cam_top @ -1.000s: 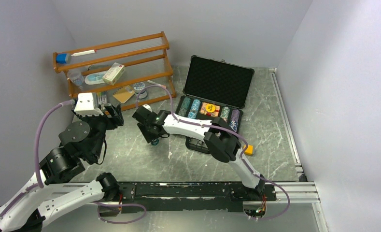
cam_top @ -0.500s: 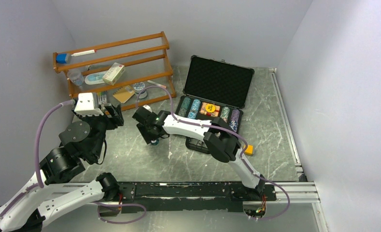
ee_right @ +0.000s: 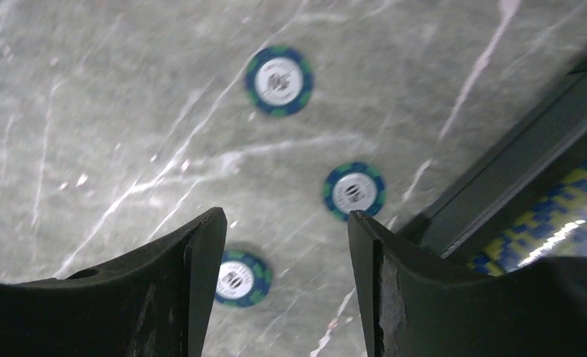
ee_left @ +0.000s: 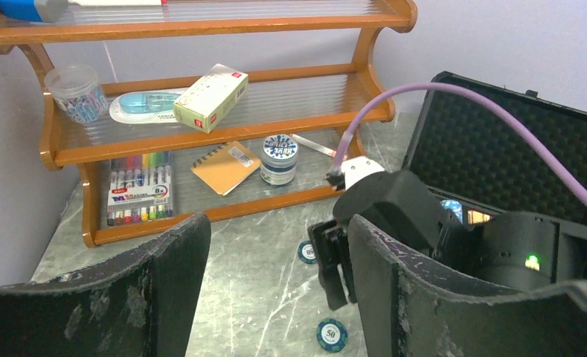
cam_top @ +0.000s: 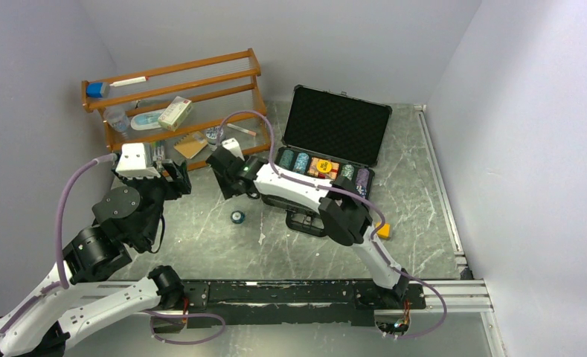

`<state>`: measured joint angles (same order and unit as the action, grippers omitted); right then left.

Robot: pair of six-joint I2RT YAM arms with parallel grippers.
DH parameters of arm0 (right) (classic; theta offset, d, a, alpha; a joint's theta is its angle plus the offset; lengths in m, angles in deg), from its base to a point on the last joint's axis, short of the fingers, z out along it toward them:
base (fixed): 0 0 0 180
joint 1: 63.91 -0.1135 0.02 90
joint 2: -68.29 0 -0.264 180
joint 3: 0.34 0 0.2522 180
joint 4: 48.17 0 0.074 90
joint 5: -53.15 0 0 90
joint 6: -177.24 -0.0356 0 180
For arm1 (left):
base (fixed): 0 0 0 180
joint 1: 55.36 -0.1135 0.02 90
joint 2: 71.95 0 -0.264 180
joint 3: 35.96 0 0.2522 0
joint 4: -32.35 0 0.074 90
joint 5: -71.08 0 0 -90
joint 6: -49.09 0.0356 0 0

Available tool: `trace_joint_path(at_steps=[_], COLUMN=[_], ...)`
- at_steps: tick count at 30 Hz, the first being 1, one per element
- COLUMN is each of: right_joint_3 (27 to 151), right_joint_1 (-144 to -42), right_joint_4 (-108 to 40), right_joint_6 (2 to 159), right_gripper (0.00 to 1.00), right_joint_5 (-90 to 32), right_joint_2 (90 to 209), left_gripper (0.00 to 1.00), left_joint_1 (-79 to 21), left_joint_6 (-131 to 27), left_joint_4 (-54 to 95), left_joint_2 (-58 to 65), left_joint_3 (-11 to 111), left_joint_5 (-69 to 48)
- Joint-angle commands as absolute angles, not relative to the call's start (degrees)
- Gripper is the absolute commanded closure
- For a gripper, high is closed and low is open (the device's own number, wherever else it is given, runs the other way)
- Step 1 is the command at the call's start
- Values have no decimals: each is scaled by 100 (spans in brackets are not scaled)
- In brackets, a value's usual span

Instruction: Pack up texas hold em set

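Observation:
The black case [cam_top: 338,124] stands open at the back right, its lower tray [cam_top: 321,170] holding rows of striped chips and a card deck. In the top view one blue-green chip [cam_top: 236,217] lies loose on the table, left of the case. My right gripper [cam_top: 229,186] hangs above the table just behind that chip. The right wrist view shows it open [ee_right: 286,245] and empty, over three loose chips [ee_right: 279,80], [ee_right: 354,192], [ee_right: 242,279], with the case edge [ee_right: 513,186] at right. My left gripper [ee_left: 277,245] is open and empty, looking at two chips [ee_left: 307,251], [ee_left: 332,335].
An orange wooden rack [cam_top: 175,104] with pens, a box, a notebook and jars stands at the back left, close behind both grippers. A small orange cube [cam_top: 383,230] sits by the case's front right corner. Walls close in on the left and right.
My right gripper has lifted off the chip and drawn back toward the rack, its jaws opening wider. The chip now lies uncovered on the table. The left arm has not moved.

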<state>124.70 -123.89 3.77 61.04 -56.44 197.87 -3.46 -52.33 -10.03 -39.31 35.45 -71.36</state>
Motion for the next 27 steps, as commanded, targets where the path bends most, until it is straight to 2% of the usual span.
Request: trace_joint_path(at_steps=[1,3,9,15,21,24,27], right_joint_3=[12613,12683,13046,13477,13389,13387,13360], right_joint_1=[-12082,-12014,-11907,-11890,-11898,-11908,-11973], right_joint_4=[516,568,807,1067,1154,1282,1404], right_joint_6=[6067,6114,6319,6479,6685,7010,7347], right_gripper=[34,36,53,61,70,80,80], right_joint_5=[-5987,-6055,-6697,-7200,-7186,-6980,-6681], right_joint_2=[20137,20255,20661,20994,21036,21065,21052], left_gripper=[28,28,27,27,27,27,27], left_joint_1=[-360,-357,-360,-360,-359,-355,-360], left_joint_6=[-5218,-5207,-5204,-5190,-5184,-5172,-5172], left_joint_4=[-949,-949,-936,-928,-923,-909,-914], left_joint_2=[-3917,-3908,-3891,-3864,-3876,-3881,-3875], left_joint_3=[3515,3519,3511,3518,3511,3511,3511], left_joint_5=[-7179,-7175,-7185,-7183,-7190,-7186,-7200])
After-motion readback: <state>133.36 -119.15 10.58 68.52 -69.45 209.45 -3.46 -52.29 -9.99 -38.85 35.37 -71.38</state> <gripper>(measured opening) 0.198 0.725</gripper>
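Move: The right hand's fingers are empty, and the loose green-and-blue chip beside the case is about 3 cm ahead, 4 cm right and 7 cm below. At the same depth, the outer chip is 6 cm ahead, 2 cm left, and the small chip stack 6 cm back, straight in line. The open case's tray centre is some 23 cm right, 5 cm ahead, 5 cm down. From the left hand the target chip is roughly 12 cm ahead, 19 cm right, 36 cm below. Right hand swings forward-right about 6 cm each and sinks 5 cm to the case-side chip, fingers closing most of the way. ##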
